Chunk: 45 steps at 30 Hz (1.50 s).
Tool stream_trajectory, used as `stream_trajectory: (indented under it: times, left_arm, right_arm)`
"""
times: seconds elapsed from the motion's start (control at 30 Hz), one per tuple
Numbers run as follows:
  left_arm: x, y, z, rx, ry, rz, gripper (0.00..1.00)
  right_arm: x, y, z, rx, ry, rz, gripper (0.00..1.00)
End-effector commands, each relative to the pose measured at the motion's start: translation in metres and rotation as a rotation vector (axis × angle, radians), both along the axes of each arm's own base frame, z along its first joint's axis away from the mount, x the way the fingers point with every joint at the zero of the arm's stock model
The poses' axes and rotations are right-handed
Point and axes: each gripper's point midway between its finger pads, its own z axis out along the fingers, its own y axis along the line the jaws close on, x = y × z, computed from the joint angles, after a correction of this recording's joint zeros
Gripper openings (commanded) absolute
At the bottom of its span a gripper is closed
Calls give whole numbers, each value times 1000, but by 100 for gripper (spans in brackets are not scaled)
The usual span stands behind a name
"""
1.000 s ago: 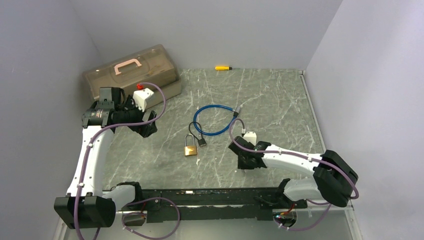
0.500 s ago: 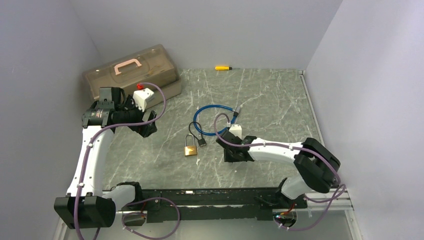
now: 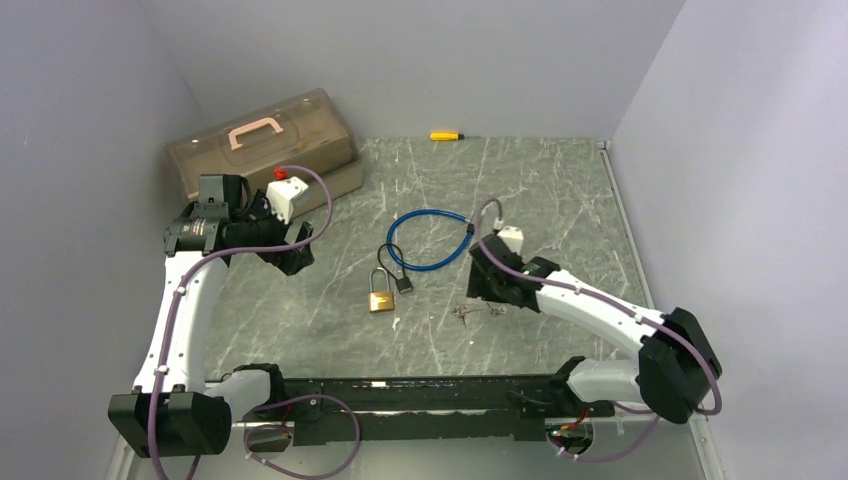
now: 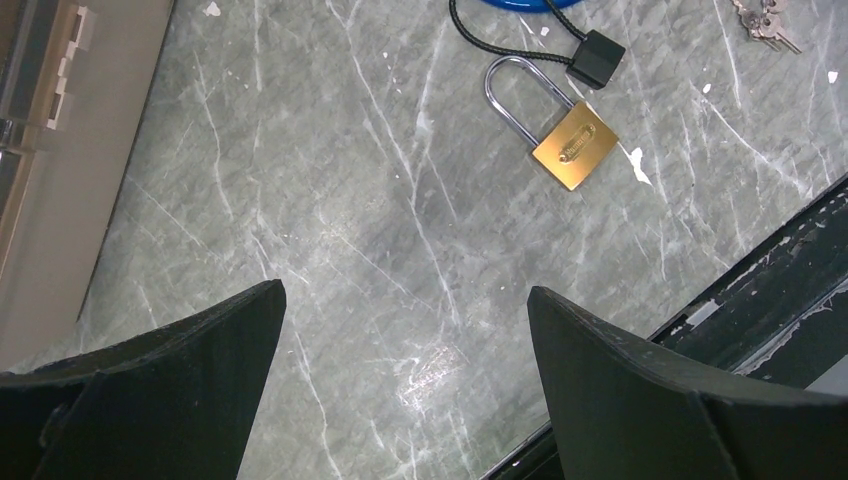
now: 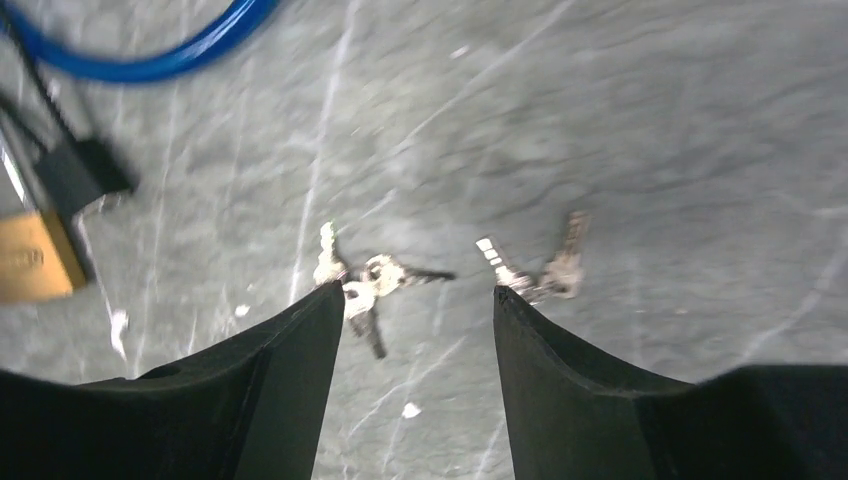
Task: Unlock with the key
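Note:
A brass padlock with a steel shackle lies shut on the marble table, also in the left wrist view and at the left edge of the right wrist view. Two small bunches of keys lie loose to its right: one and another. My right gripper hovers open just behind them, with nothing between its fingers. Raised at the left, my left gripper stands wide open and empty.
A small black lock on a thin black cable and a blue cable loop lie just behind the padlock. A brown toolbox stands at the back left and a yellow tool by the back wall. The black base rail runs along the near edge.
My right arm swung left, then back towards the blue cable, and its jaws opened. Two key bunches now show on the table below it. The left arm has not moved.

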Motion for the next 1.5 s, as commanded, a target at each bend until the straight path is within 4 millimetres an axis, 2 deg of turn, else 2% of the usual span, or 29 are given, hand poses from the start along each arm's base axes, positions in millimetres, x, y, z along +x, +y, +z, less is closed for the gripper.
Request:
stream_trajectory:
  times: [0.0, 0.1, 0.3, 0.57, 0.73, 0.93, 1.1, 1.23, 1.47]
  left_arm:
    - [2, -5, 9, -11, -38, -37, 99]
    - [2, -5, 7, -8, -29, -39, 99]
    - [0, -5, 6, -6, -23, -42, 99]
    - [3, -6, 7, -12, -20, -44, 99]
    - [3, -6, 5, -12, -20, -42, 99]
    - [0, -5, 1, -7, -18, -38, 99]
    - [-2, -3, 2, 2, -22, -36, 99]
    - [-2, -4, 0, -6, -14, -35, 99]
    - [-4, -11, -2, -34, -3, -53, 99]
  right_arm:
    - [9, -52, 1, -44, 14, -143, 59]
    - [13, -64, -12, -44, 54, -181, 58]
    - [10, -50, -31, 16, 113, -156, 53]
    - [-2, -51, -50, 25, 158, -160, 48]
    - [1, -48, -58, 21, 158, -155, 34]
    - [5, -20, -58, 18, 137, -78, 13]
    - [-1, 10, -58, 18, 127, -2, 5]
    - [2, 15, -52, 1, 98, 11, 0]
    - [17, 23, -8, 51, -42, 97, 0]
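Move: The two loose keys on the right lie about 5 cm to the right of the right hand, level with it fore and aft and some 6 cm below. The left key cluster lies 2 cm to its left, at the same depth and height; the padlock stands about 17 cm left and 2 cm ahead, the black connector 13 cm left and 5 cm ahead. From the left hand, the right-hand keys lie roughly 37 cm right, 4 cm back and 21 cm below. Pinching the stray right-hand keys low on the table, the right hand drags them left to the other cluster, about 7 cm. To reach them it first swings some 6 cm right, turning clockwise, then sinks about 5 cm while easing back, and narrows its half-open fingers around them. It turns back counter-clockwise on the sweep and rises about 1 cm last. ##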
